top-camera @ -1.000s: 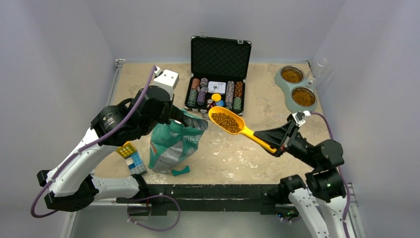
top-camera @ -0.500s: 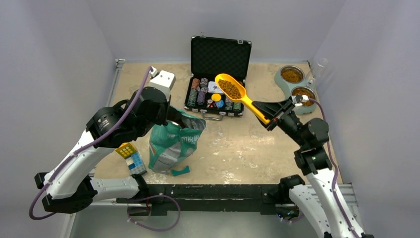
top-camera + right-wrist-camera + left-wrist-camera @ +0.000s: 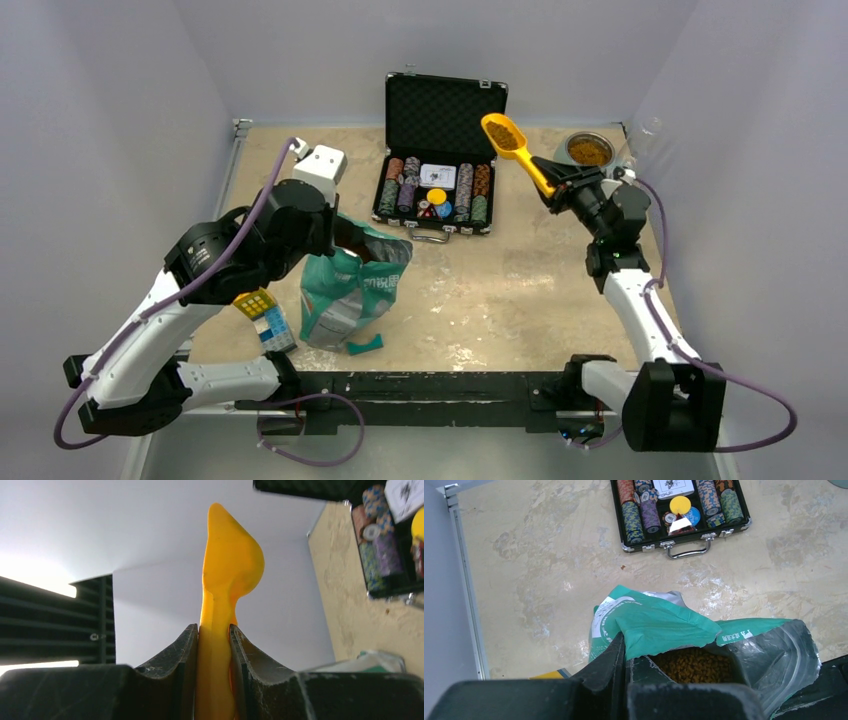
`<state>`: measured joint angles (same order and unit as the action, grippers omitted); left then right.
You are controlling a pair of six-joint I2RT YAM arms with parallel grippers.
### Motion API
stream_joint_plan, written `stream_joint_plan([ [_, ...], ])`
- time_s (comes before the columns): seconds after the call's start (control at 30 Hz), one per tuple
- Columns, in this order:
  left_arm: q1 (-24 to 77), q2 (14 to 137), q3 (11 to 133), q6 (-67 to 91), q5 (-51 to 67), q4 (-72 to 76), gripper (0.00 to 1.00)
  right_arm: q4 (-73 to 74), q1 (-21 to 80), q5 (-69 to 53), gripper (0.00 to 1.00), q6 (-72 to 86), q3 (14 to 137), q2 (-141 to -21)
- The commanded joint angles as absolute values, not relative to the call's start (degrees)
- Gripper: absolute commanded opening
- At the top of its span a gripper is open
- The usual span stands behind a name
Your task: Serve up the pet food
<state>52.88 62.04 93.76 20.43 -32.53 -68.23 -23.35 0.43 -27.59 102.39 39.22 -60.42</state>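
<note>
Brown pet food [image 3: 503, 137] fills the bowl of a yellow scoop [image 3: 513, 145] held high over the back right of the table. My right gripper [image 3: 556, 180] is shut on the scoop's handle [image 3: 215, 645]; the right wrist view shows the scoop [image 3: 231, 570] from below. Just right of it a steel bowl [image 3: 590, 150] holds kibble; the arm hides the rest of the feeder. My left gripper [image 3: 340, 232] is shut on the rim of the teal-green bag [image 3: 348, 290], keeping its mouth open. More pet food [image 3: 694, 664] shows inside the bag [image 3: 664, 625].
An open black case [image 3: 443, 185] of poker chips stands at the back centre, also in the left wrist view [image 3: 681, 510]. A colourful cube box [image 3: 265, 315] lies left of the bag and a teal scrap [image 3: 366, 346] in front of it.
My right arm has lowered the loaded scoop and swung it from mid-table to the back right, beside the steel bowl. The left gripper keeps its hold on the bag, shifted slightly.
</note>
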Motion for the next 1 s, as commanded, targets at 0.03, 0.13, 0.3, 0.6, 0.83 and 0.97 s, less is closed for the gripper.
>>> stream_joint_plan([
  [0.03,52.6,58.8,93.4,21.5,-32.7,-60.2,0.00,-32.8,-7.8,-27.7,0.00,99.4,42.9,-64.2],
  [0.13,52.6,58.3,92.6,21.2,-32.9,-59.6,0.00,-33.0,-12.3,-28.8,0.00,97.4,41.7,-66.1],
  [0.3,52.6,57.9,92.2,19.7,-33.6,-58.7,0.00,-33.1,-20.3,-31.0,0.00,93.4,39.9,-68.0],
  [0.6,52.6,58.3,92.1,18.1,-34.0,-57.3,0.00,-21.7,-31.4,-33.9,0.00,86.9,38.4,-66.1],
  [0.83,52.7,58.7,92.1,17.8,-34.1,-56.4,0.00,-6.6,-38.1,-34.1,0.00,78.9,40.1,-63.5],
  [0.97,52.6,58.6,92.1,17.8,-33.8,-56.2,0.00,-2.1,-40.3,-34.1,0.00,75.7,42.1,-65.2],
])
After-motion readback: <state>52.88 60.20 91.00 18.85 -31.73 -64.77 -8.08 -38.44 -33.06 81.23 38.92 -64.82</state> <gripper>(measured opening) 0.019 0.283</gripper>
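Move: The right hand holds the yellow scoop with kibble in it. The near pet bowl, mostly hidden behind its wrist, lies roughly 28 cm to its right, 15 cm ahead and 28 cm below; the far bowl is about 23 cm right and 30 cm ahead. The open chip case stands some 25 cm left and 16 cm ahead. From the left hand, which holds the food bag, the near bowl is about 75 cm right and 29 cm ahead. Still pinching the scoop by its handle, the right hand sweeps about 23 cm to the right towards the near bowl, bowing a few centimetres forward and coming back. It sinks some 9 cm, mostly late, while swinging clockwise about 30 degrees and tipping the scoop's end down. The left hand stays put and keeps its grip on the bag's rim. ##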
